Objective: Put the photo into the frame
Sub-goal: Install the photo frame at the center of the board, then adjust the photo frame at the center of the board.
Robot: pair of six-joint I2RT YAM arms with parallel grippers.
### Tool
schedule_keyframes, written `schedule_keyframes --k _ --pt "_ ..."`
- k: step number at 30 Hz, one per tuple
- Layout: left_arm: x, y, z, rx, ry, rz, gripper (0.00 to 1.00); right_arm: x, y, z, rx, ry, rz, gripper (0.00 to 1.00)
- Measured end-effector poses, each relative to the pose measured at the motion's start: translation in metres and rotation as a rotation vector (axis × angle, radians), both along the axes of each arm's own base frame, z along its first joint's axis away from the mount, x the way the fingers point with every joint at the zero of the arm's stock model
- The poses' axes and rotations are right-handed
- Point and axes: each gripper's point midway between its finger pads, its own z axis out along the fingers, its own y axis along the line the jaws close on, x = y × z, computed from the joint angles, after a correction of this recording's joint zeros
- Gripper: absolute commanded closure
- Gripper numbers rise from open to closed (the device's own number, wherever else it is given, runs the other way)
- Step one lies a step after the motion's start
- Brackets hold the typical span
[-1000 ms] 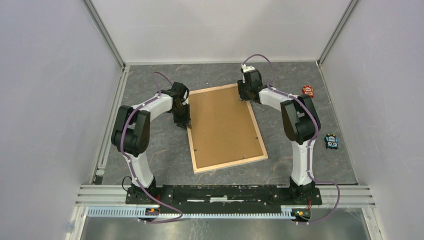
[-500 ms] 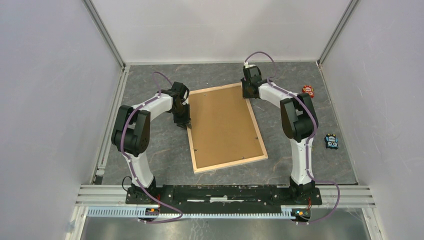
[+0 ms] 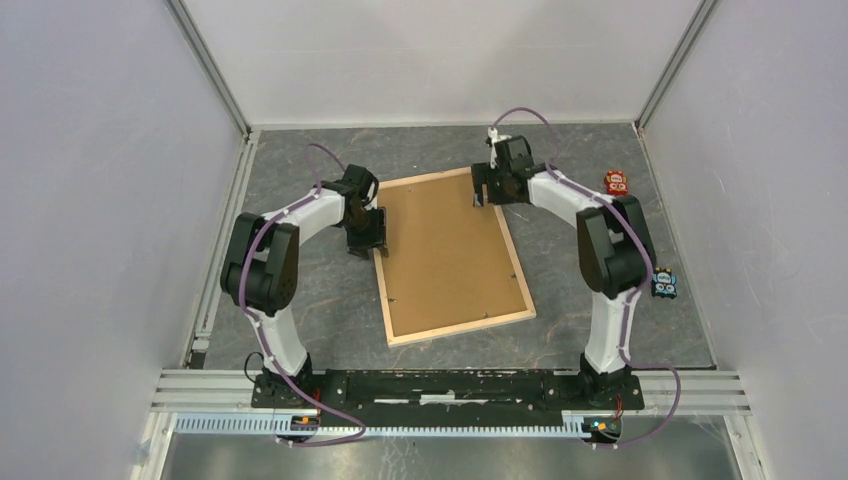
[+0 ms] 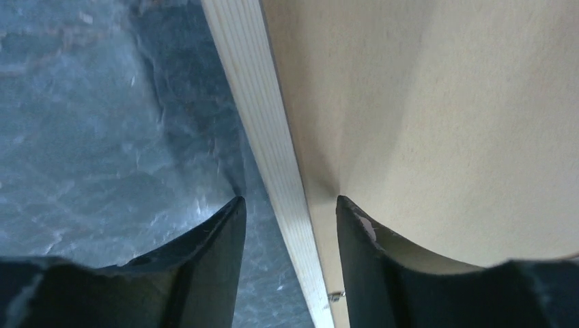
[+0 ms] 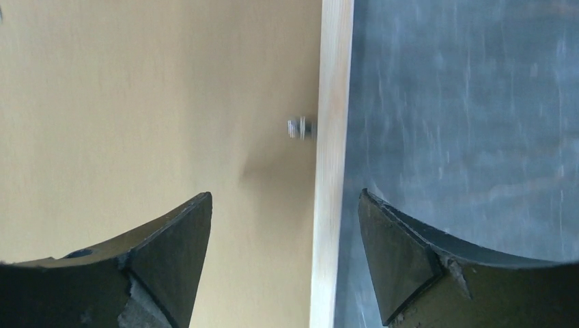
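The frame point(image 3: 460, 327) of pale wood lies flat on the dark table, filled by the brown backing board point(image 3: 445, 250). The photo is hidden from every view. My left gripper point(image 3: 372, 243) stands at the frame's left rail. In the left wrist view the left gripper point(image 4: 287, 199) is open, straddling the rail point(image 4: 252, 82), one finger over the table and one over the board point(image 4: 423, 102). My right gripper point(image 3: 482, 195) is at the far right corner. In the right wrist view the right gripper point(image 5: 285, 193) is wide open astride the right rail point(image 5: 334, 102), holding nothing.
A small metal tab point(image 5: 298, 128) sticks out of the right rail over the board; another tab point(image 4: 334, 296) shows by the left rail. A red toy point(image 3: 616, 182) and a blue toy point(image 3: 663, 283) lie at the right. Enclosure walls ring the table.
The right gripper has opened wide and its arm has swung outward to the right. The left gripper has opened partway on the left rail. The frame has stayed in place.
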Motion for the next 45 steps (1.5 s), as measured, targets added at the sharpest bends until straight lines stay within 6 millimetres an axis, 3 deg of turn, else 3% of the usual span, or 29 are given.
schedule_keyframes --k 5,8,11,14,17,22,29,34,36,39,42,45 --pt "-0.019 0.004 0.022 0.035 -0.067 -0.013 0.32 -0.074 -0.02 0.004 0.023 0.038 0.056 0.16" --pt "-0.037 -0.002 0.041 0.019 -0.125 -0.021 0.36 -0.111 -0.033 -0.007 0.011 0.064 0.069 0.19" --pt "-0.061 -0.007 0.045 -0.004 -0.139 -0.012 0.35 -0.143 -0.042 -0.024 0.006 0.104 0.082 0.2" --pt "-0.075 -0.009 0.032 -0.018 -0.102 0.004 0.31 -0.156 -0.043 -0.029 0.023 0.09 0.097 0.2" --pt "-0.075 -0.009 0.019 -0.019 -0.081 0.031 0.28 -0.162 -0.041 -0.029 0.051 0.063 0.113 0.2" --pt "-0.054 -0.015 -0.002 -0.035 -0.045 0.072 0.28 -0.176 -0.036 -0.027 0.122 0.018 0.128 0.21" --pt "-0.003 -0.035 0.002 -0.108 -0.023 0.097 0.29 -0.206 -0.033 -0.024 0.204 -0.027 0.098 0.21" --pt "0.059 -0.044 0.007 -0.108 -0.066 0.101 0.27 -0.23 -0.017 -0.023 0.241 -0.039 0.075 0.21" --pt "0.088 -0.043 0.009 -0.084 -0.113 0.09 0.25 -0.242 -0.001 -0.021 0.279 -0.031 0.096 0.21" --pt "0.115 -0.041 0.016 -0.036 -0.166 0.081 0.23 -0.261 0.025 -0.02 0.33 0.001 0.163 0.2" --pt "0.114 -0.033 0.027 0.027 -0.179 0.086 0.23 -0.27 0.036 -0.019 0.34 0.022 0.204 0.16" --pt "0.091 -0.019 0.048 0.102 -0.191 0.091 0.24 -0.263 0.033 -0.012 0.286 0.0 0.212 0.1"
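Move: From the left hand, the photo frame's middle lies about 18 cm right, level in reach and some 2 cm lower; its left rail runs between the open fingers to a near-left corner about 23 cm back and 6 cm right. From the right hand, beside the rail's far end, that middle is some 14 cm back, 10 cm left and 3 cm lower. The near-right corner lies about 30 cm back and 10 cm right, a side clip 19 cm back and 6 cm right. Back along the frame's right rail the right hand goes some 27 cm, sinking slightly and first veering right; over the last third it swings left around the rail's near end, tilting its left side up. The left hand opens wider and hops back about 8 cm, drops low, then sweeps forward nearly 20 cm and a little right along the left rail, before lifting and easing back. Both grippers end wide open over the rails. ##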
